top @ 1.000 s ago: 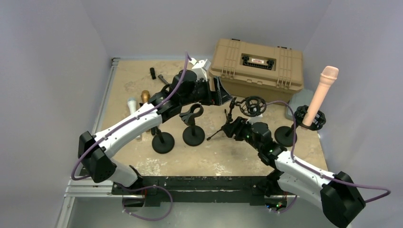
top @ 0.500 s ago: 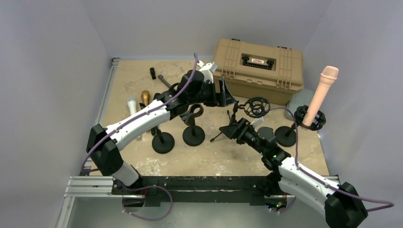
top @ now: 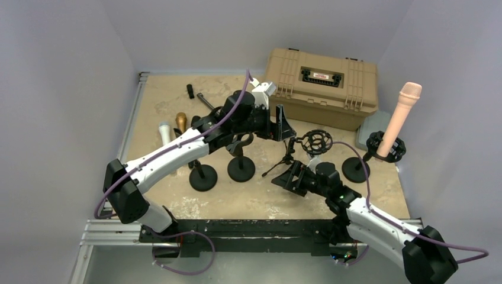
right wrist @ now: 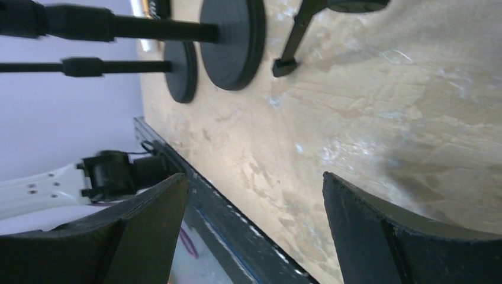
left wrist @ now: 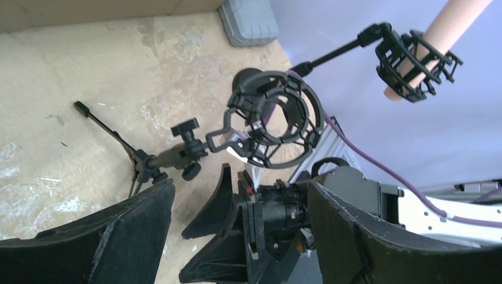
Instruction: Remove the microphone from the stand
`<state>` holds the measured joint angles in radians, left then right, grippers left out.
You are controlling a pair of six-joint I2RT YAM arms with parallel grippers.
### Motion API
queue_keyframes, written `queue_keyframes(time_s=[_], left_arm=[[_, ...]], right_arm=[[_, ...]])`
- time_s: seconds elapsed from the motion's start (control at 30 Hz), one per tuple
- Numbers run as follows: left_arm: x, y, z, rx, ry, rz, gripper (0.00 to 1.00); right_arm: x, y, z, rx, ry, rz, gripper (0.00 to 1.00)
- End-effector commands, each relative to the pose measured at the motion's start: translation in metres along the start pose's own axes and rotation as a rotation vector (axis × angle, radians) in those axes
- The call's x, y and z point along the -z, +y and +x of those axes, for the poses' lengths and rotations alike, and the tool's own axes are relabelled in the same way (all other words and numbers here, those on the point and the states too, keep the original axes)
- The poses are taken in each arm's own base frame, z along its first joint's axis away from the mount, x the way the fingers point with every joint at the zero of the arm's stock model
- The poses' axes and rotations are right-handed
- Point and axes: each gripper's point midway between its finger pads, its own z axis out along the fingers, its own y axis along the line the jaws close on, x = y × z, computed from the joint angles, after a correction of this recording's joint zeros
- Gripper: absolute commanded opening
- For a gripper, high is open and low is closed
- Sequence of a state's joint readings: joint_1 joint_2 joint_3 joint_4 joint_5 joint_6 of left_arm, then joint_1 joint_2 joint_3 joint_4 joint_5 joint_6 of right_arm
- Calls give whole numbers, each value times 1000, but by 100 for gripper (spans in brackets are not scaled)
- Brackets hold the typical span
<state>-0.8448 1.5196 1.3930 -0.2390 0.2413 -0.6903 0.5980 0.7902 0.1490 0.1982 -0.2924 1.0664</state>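
Note:
The pink microphone (top: 402,111) stands tilted in a black shock mount (top: 386,147) on a round-based stand (top: 355,170) at the far right. It also shows at the top right of the left wrist view (left wrist: 453,21). My left gripper (top: 283,125) is open and empty, left of an empty shock mount (top: 314,142) on a small tripod and well away from the microphone. In its own view the left gripper (left wrist: 240,186) looks over that mount (left wrist: 275,127). My right gripper (top: 290,177) is open and empty, low over the table, near the tripod's feet. In its own view (right wrist: 254,176) it faces bare table.
A tan hard case (top: 319,87) sits at the back with a grey pad (top: 370,127) beside it. Two round-based stands (top: 203,177) (top: 241,168) stand left of centre. Gold (top: 180,121) and white (top: 164,131) microphones lie at the left. The rail (top: 248,228) runs along the near edge.
My left gripper has barely moved and is still near the empty shock mount. My right gripper has drawn back toward the near edge and lower, away from the tripod. The pink microphone has not moved.

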Motion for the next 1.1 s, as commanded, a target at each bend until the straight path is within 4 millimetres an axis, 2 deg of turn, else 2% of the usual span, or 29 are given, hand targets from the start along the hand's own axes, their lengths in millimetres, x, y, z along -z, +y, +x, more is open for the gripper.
queue_keyframes(time_s=[0.0,0.13,0.23,0.33,0.43,0.63,0.83,0.87,0.93,1.07], left_arm=[[30,-35,-14,-84,-29,89,80],[64,-51,-26,-145,-65,108,81],[93,-64,-39,-205,-103,111,83],[120,-75,-51,-266,-137,107,84],[146,-81,-57,-314,-168,102,84],[183,-72,-65,-408,-251,25,85],[199,-30,-66,-508,-342,-150,85],[199,-24,-64,-526,-352,-169,85],[198,-14,-61,-554,-371,-194,85],[193,-2,-54,-593,-374,-205,85]], right_arm=[[12,-11,15,101,94,58,83],[30,-17,36,130,198,81,83],[45,-12,50,130,251,32,83],[64,6,54,154,257,-42,83],[86,33,51,218,232,-136,82],[121,75,47,350,230,-241,83],[159,148,16,572,124,-363,83],[171,169,4,618,74,-382,83],[180,194,-23,661,-23,-343,83],[191,228,-77,679,-209,-228,84]])
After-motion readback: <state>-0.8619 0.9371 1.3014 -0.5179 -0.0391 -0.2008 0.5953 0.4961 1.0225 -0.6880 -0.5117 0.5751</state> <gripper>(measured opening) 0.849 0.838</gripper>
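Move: Roughly level in height with the open left hand, the peach microphone still on its stand lies some 34 cm to the right and 1 cm ahead. The emptied shock mount is level in reach, about 12 cm right and 13 cm below; the empty clip stand's clip sits 12 cm left, 2 cm back and 13 cm below. From the open right hand the peach microphone is about 10 cm ahead, 31 cm right and 19 cm up. Backing away from the tripod stand, the open right hand draws back about 10 cm with a small dip, then climbs steeply, ending some 26 cm up with its fingers tipped upward and turned counter-clockwise. The open left hand leaves the shock mount leftward by about 16 cm, backing off as it rises, then sinks again, high above the empty clip stand; its fingers tilt up some 30 degrees. ##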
